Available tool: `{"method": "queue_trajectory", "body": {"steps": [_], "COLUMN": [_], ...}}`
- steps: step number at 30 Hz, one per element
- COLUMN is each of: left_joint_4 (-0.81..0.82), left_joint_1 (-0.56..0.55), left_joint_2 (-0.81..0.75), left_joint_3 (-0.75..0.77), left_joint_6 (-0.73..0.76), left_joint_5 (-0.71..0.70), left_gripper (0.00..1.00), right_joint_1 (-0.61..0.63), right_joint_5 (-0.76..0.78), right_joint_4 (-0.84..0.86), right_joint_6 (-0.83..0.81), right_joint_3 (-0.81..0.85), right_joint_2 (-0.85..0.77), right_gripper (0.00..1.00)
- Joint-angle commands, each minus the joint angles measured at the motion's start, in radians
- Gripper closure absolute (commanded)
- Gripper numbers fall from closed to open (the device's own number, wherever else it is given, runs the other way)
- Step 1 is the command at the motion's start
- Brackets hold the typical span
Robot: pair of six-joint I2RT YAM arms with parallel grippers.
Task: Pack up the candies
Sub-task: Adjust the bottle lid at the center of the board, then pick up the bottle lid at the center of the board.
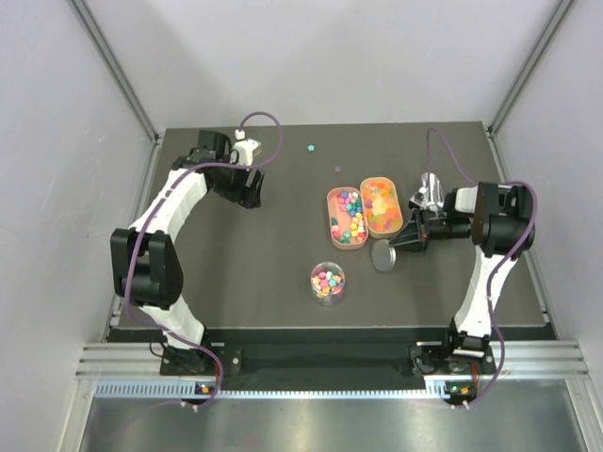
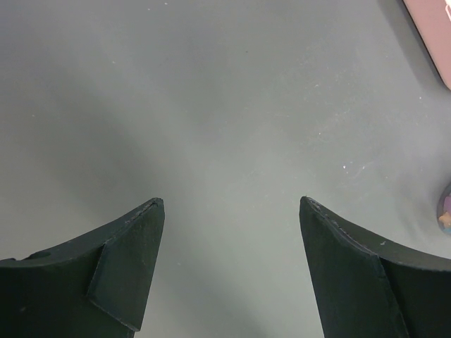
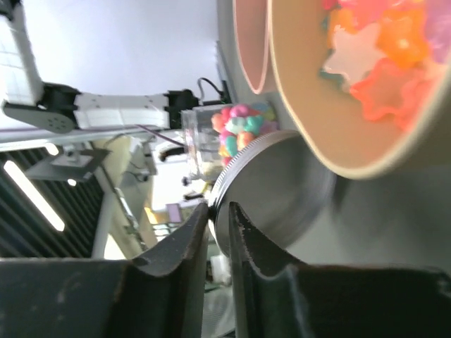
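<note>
The candies (image 1: 349,218) fill a pink oval tray (image 1: 330,209), and more candies (image 1: 327,280) sit in a small clear jar (image 1: 316,287) nearer the front. Beside the first tray, a second tray (image 1: 363,193) holds orange and pink star sweets (image 3: 380,56). My right gripper (image 1: 400,247) (image 3: 220,205) is shut on the rim of a round metal lid (image 1: 383,256) (image 3: 282,183), close under the star tray. The jar (image 3: 236,130) shows behind the lid. My left gripper (image 1: 252,196) (image 2: 231,202) hangs open over bare mat, holding nothing.
Two stray candies lie on the dark mat at the back, one green (image 1: 310,147) and one purple (image 1: 338,169). A pink tray corner (image 2: 433,35) shows at the left wrist view's upper right. Grey walls enclose the table on three sides.
</note>
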Motion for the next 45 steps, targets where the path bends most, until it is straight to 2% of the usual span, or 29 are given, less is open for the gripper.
{"method": "queue_trajectory", "body": {"steps": [1, 8, 10, 14, 20, 23, 27, 28, 31, 32, 34, 35, 36, 38, 39, 40, 41, 42, 43, 44, 45], "left_joint_4": [0.013, 0.014, 0.016, 0.016, 0.016, 0.018, 0.021, 0.021, 0.021, 0.021, 0.021, 0.021, 0.022, 0.025, 0.025, 0.027, 0.027, 0.025, 0.024, 0.022, 0.022], "left_joint_1": [-0.006, -0.016, -0.021, -0.027, -0.033, -0.035, -0.036, -0.036, -0.039, -0.039, -0.041, -0.041, -0.042, -0.044, -0.045, -0.045, -0.045, -0.045, -0.045, -0.045, -0.045], "left_joint_2": [-0.002, 0.008, 0.008, 0.012, 0.010, 0.008, 0.008, 0.008, 0.008, 0.007, 0.004, 0.001, -0.001, -0.007, -0.010, -0.011, -0.015, -0.016, -0.019, -0.019, -0.021], "left_joint_3": [0.030, 0.040, 0.040, 0.040, 0.044, 0.046, 0.049, 0.053, 0.064, 0.067, 0.066, 0.064, 0.063, 0.055, 0.052, 0.050, 0.050, 0.050, 0.050, 0.050, 0.047], "left_joint_6": [0.020, 0.020, 0.022, 0.025, 0.029, 0.029, 0.029, 0.029, 0.029, 0.031, 0.031, 0.029, 0.029, 0.029, 0.029, 0.029, 0.029, 0.031, 0.031, 0.034, 0.035], "left_joint_5": [0.007, 0.013, 0.013, 0.016, -0.001, -0.004, -0.004, -0.007, -0.019, -0.022, -0.027, -0.027, -0.029, -0.029, -0.029, -0.030, -0.032, -0.035, -0.036, -0.039, -0.038], "left_gripper": [0.18, 0.18, 0.18, 0.18, 0.18, 0.18, 0.17, 0.17, 0.17, 0.17, 0.18, 0.17, 0.17, 0.17, 0.17, 0.17, 0.17, 0.17, 0.17, 0.17, 0.17], "right_joint_1": [-0.044, -0.139, -0.157, -0.170, -0.164, -0.151, -0.159, -0.165, -0.171, -0.170, -0.171, -0.171, -0.170, -0.159, -0.145, -0.112, 0.015, 0.087, 0.125, 0.192, 0.195], "right_joint_5": [0.106, 0.163, 0.204, 0.281, 0.426, 0.569, 0.687, 0.693, 0.742, 0.755, 0.743, 0.720, 0.701, 0.640, 0.605, 0.585, 0.627, 0.690, 0.760, 0.767, 0.767], "right_joint_4": [-0.226, -0.228, -0.228, -0.226, -0.193, -0.036, 0.088, 0.111, 0.237, 0.360, 0.496, 0.583, 0.727, 0.826, 0.730, 0.620, 0.499, 0.249, 0.151, 0.049, -0.008], "right_joint_6": [-0.229, -0.262, -0.266, -0.294, -0.286, -0.199, -0.171, -0.185, -0.168, -0.163, -0.166, -0.151, -0.116, 0.007, -0.014, -0.176, -0.280, -0.379, -0.569, -0.669, -0.755], "right_joint_3": [0.057, 0.041, 0.070, 0.101, 0.163, 0.127, 0.060, 0.052, 0.043, 0.040, -0.010, -0.043, -0.076, -0.150, -0.144, -0.076, -0.027, 0.021, 0.094, 0.118, 0.136], "right_joint_2": [0.048, 0.014, -0.015, -0.139, -0.319, -0.415, -0.469, -0.474, -0.589, -0.697, -0.817, -0.928, -0.974, -1.050, -1.045, -1.020, -0.933, -0.881, -0.826, -0.740, -0.712], "right_gripper": [0.75, 0.68, 0.61, 0.51, 0.43, 0.26, 0.21, 0.01, 0.00, 0.00, 0.00, 0.01, 0.00, 0.00, 0.00, 0.00, 0.02, 0.01, 0.00, 0.00, 0.00]}}
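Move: The bottle lid stands tilted on edge right at my right fingertips, its middle about 2 cm to the left, 1 cm back and 3 cm below. From that hand the orange candy box lies 8 cm ahead and 2 cm left, the pink candy box 6 ahead and 10 left, the candy jar 8 back and 14 left, and the scoop roughly 10 ahead and 8 right, all lower. From my left hand the lid is some 27 cm to the right, 11 back and 9 below. I swing my right hand to the right, first about 5 cm with a 3 cm dip, laying the lid over as my barely parted fingers open and let go of its rim. Going on right, I open fully and climb away to some 16 cm above my start, ending a little forward, after turning the fingers from pointing left to pointing down and swinging about 7 cm back left. ##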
